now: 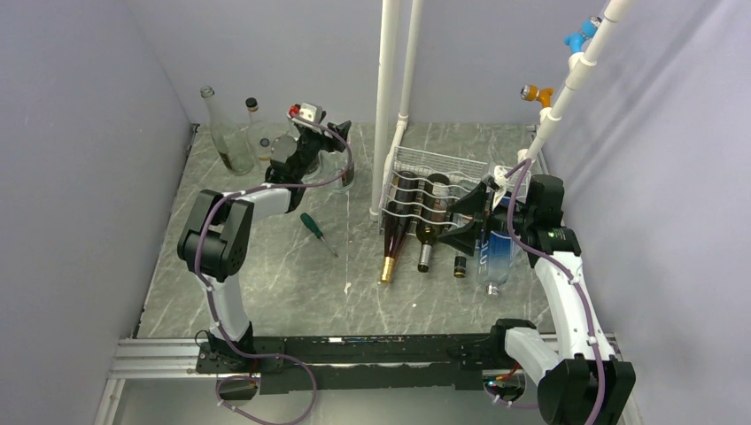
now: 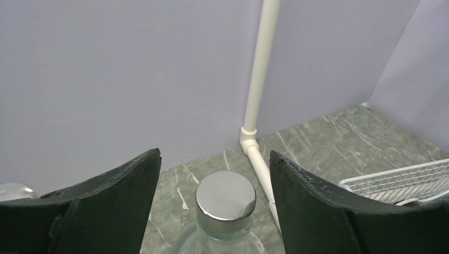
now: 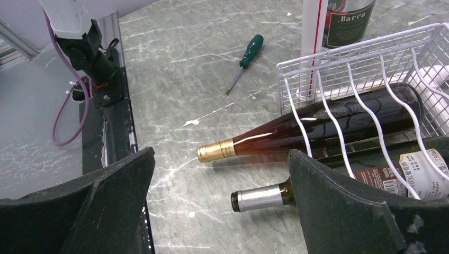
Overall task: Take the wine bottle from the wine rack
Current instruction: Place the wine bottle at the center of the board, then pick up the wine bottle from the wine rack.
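The white wire wine rack lies right of centre with several bottles in it, necks pointing toward me. An amber wine bottle with a gold cap and a green one with a silver cap stick out of the rack. My right gripper hovers open above those necks, holding nothing. At the back left, my left gripper stands open around the silver cap of an upright clear bottle. Both fingers are apart from the cap.
A green-handled screwdriver lies mid-table. Two clear bottles stand in the back left corner. White pipes rise beside the rack, and a clear bottle labelled Barra stands left of it. A blue bottle lies at the rack's right.
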`<state>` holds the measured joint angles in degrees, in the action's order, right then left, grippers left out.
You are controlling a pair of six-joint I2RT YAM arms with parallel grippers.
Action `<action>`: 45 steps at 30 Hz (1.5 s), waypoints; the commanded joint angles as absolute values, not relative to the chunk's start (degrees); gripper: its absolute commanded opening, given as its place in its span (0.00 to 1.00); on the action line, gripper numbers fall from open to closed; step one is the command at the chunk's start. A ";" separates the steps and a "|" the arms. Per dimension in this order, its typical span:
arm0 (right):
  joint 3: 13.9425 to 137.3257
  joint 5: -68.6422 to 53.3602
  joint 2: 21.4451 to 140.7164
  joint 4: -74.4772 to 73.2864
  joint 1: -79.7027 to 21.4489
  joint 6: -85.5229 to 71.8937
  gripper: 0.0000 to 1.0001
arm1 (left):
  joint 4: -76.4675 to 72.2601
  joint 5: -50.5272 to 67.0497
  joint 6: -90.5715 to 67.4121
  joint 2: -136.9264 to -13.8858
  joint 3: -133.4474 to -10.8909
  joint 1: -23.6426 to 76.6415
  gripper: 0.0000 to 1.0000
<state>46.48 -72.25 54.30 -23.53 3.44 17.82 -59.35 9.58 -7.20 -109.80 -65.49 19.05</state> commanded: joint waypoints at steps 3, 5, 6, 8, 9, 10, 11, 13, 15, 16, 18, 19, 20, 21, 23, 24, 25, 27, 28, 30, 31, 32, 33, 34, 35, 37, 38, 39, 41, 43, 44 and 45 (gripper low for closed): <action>47.11 -72.49 53.54 -22.82 3.16 19.73 1.00 | -62.93 8.72 -7.90 -101.51 -61.64 18.90 0.88; 47.11 -72.45 53.45 -22.98 3.16 19.92 1.00 | -62.32 7.71 -8.08 -99.23 -59.97 18.90 0.91; 47.11 -72.46 53.42 -23.01 3.16 19.98 1.00 | -62.05 7.34 -8.35 -98.02 -58.96 18.90 0.94; 47.11 -72.37 53.30 -23.19 3.16 20.27 1.00 | -61.48 6.60 -8.81 -95.64 -56.99 18.90 0.98; 47.11 -72.22 53.27 -23.32 3.16 20.53 1.00 | -61.13 6.07 -9.35 -93.91 -56.05 18.90 0.99; 47.11 -72.18 53.26 -23.49 3.16 20.75 1.00 | -60.64 5.72 -9.77 -92.66 -54.95 18.90 1.00; 47.11 -72.02 53.25 -23.61 3.16 20.94 1.00 | -60.13 5.31 -10.22 -91.44 -53.92 18.90 1.00; 47.20 -71.67 53.18 -23.87 3.16 21.23 1.00 | -58.94 4.59 -11.36 -88.60 -51.81 18.90 1.00; 47.20 -71.47 53.13 -24.22 3.16 21.79 1.00 | -57.11 4.35 -12.64 -85.36 -49.46 18.90 1.00; 47.12 -71.23 53.09 -24.44 3.16 22.18 1.00 | -55.44 4.45 -13.48 -83.61 -48.11 18.90 0.99; 47.13 -71.05 53.09 -24.95 3.16 23.08 1.00 | -52.89 4.65 -15.33 -79.83 -44.41 18.90 1.00; 47.11 -70.83 53.04 -25.18 3.16 23.44 1.00 | -51.77 4.47 -16.51 -77.95 -43.29 18.85 1.00; 47.11 -70.58 53.03 -25.30 3.16 23.68 1.00 | -50.80 4.14 -17.72 -75.91 -41.25 18.89 1.00; 47.07 -70.37 52.96 -25.31 3.16 23.87 1.00 | -49.86 3.73 -18.75 -74.01 -38.56 18.90 1.00; 46.94 -69.85 53.00 -25.48 3.16 24.35 1.00 | -48.50 2.81 -20.86 -70.22 -34.87 18.89 1.00; 46.93 -69.56 53.00 -25.61 3.16 24.61 1.00 | -46.48 2.11 -22.34 -68.42 -33.59 18.90 0.99; 46.98 -69.30 53.07 -25.78 3.21 24.87 1.00 | -44.13 1.51 -23.46 -66.59 -32.77 18.85 1.00; 47.02 -68.58 53.17 -26.11 3.25 25.73 1.00 | -38.53 1.35 -25.34 -62.85 -31.66 18.89 0.99; 47.02 -68.17 53.18 -26.26 3.25 26.02 1.00 | -35.96 1.32 -26.27 -61.12 -31.04 18.89 1.00; 46.95 -67.71 53.34 -26.41 3.25 26.55 1.00 | -31.78 1.65 -27.93 -56.58 -29.49 18.90 1.00; 46.94 -67.61 53.47 -26.59 3.25 26.82 1.00 | -30.64 1.89 -28.67 -54.73 -28.39 18.90 1.00; 46.93 -67.51 53.58 -26.69 3.32 27.07 1.00 | -30.03 2.03 -29.73 -53.02 -27.33 18.90 1.00; 46.93 -67.35 53.73 -26.79 3.34 27.26 1.00 | -29.64 1.98 -31.27 -51.33 -26.05 18.90 1.00; 46.93 -67.26 53.90 -26.95 3.38 27.52 1.00 | -29.15 1.82 -33.09 -49.86 -24.80 18.90 0.99; 46.98 -67.13 53.99 -27.12 3.42 27.80 1.00 | -28.25 1.75 -34.80 -48.39 -23.91 18.85 0.99; 46.98 -66.86 54.11 -27.32 3.50 28.26 1.00 | -26.62 2.24 -36.60 -45.96 -22.69 18.81 1.00; 46.94 -66.88 54.12 -27.33 3.58 28.37 1.00 | -26.33 3.59 -36.28 -45.01 -22.24 18.81 1.00; 46.93 -66.88 54.14 -27.40 3.64 28.49 1.00 | -26.14 5.33 -35.90 -44.39 -21.95 18.81 1.00; 46.93 -66.92 54.14 -27.59 3.82 28.69 1.00 | -25.75 8.49 -35.54 -43.48 -21.64 18.81 1.00; 46.93 -66.89 54.19 -27.68 3.93 28.88 1.00 | -24.74 11.64 -35.31 -42.84 -21.96 18.81 1.00; 46.93 -66.91 54.19 -27.75 3.95 28.94 1.00 | -23.72 12.86 -35.25 -42.70 -22.27 18.81 1.00; 46.94 -66.93 54.14 -27.77 4.03 28.99 1.00 | -22.42 13.76 -34.95 -42.59 -22.81 18.85 1.00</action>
<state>46.48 -66.48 54.30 -27.44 3.64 26.98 -24.97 7.09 -34.13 -43.94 -21.76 18.94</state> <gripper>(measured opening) 0.994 0.995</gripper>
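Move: The clear bottle I have just set down stands right under my left hand, free of the fingers, its middle about 12 cm below and 1 cm ahead. Its twin stands some 5 cm ahead and 9 cm left of my hand; the screwdriver lies on the board about 17 cm back, 4 cm left and 25 cm down. From my right hand, the green wine bottle in the rack lies roughly 13 cm ahead, 5 cm left and 19 cm down; the amber bottle is 8 cm farther left of it. I pull my left hand back about 24 cm and some 7 cm left, away from the bottle I set down. It first climbs about 6 cm and opens its fingers fully, then sinks some 8 cm while the fingers tip down towards level and the wrist rolls its left side down. My open right hand eases down a couple of centimetres beside the rack, drifting slightly forward and right. ##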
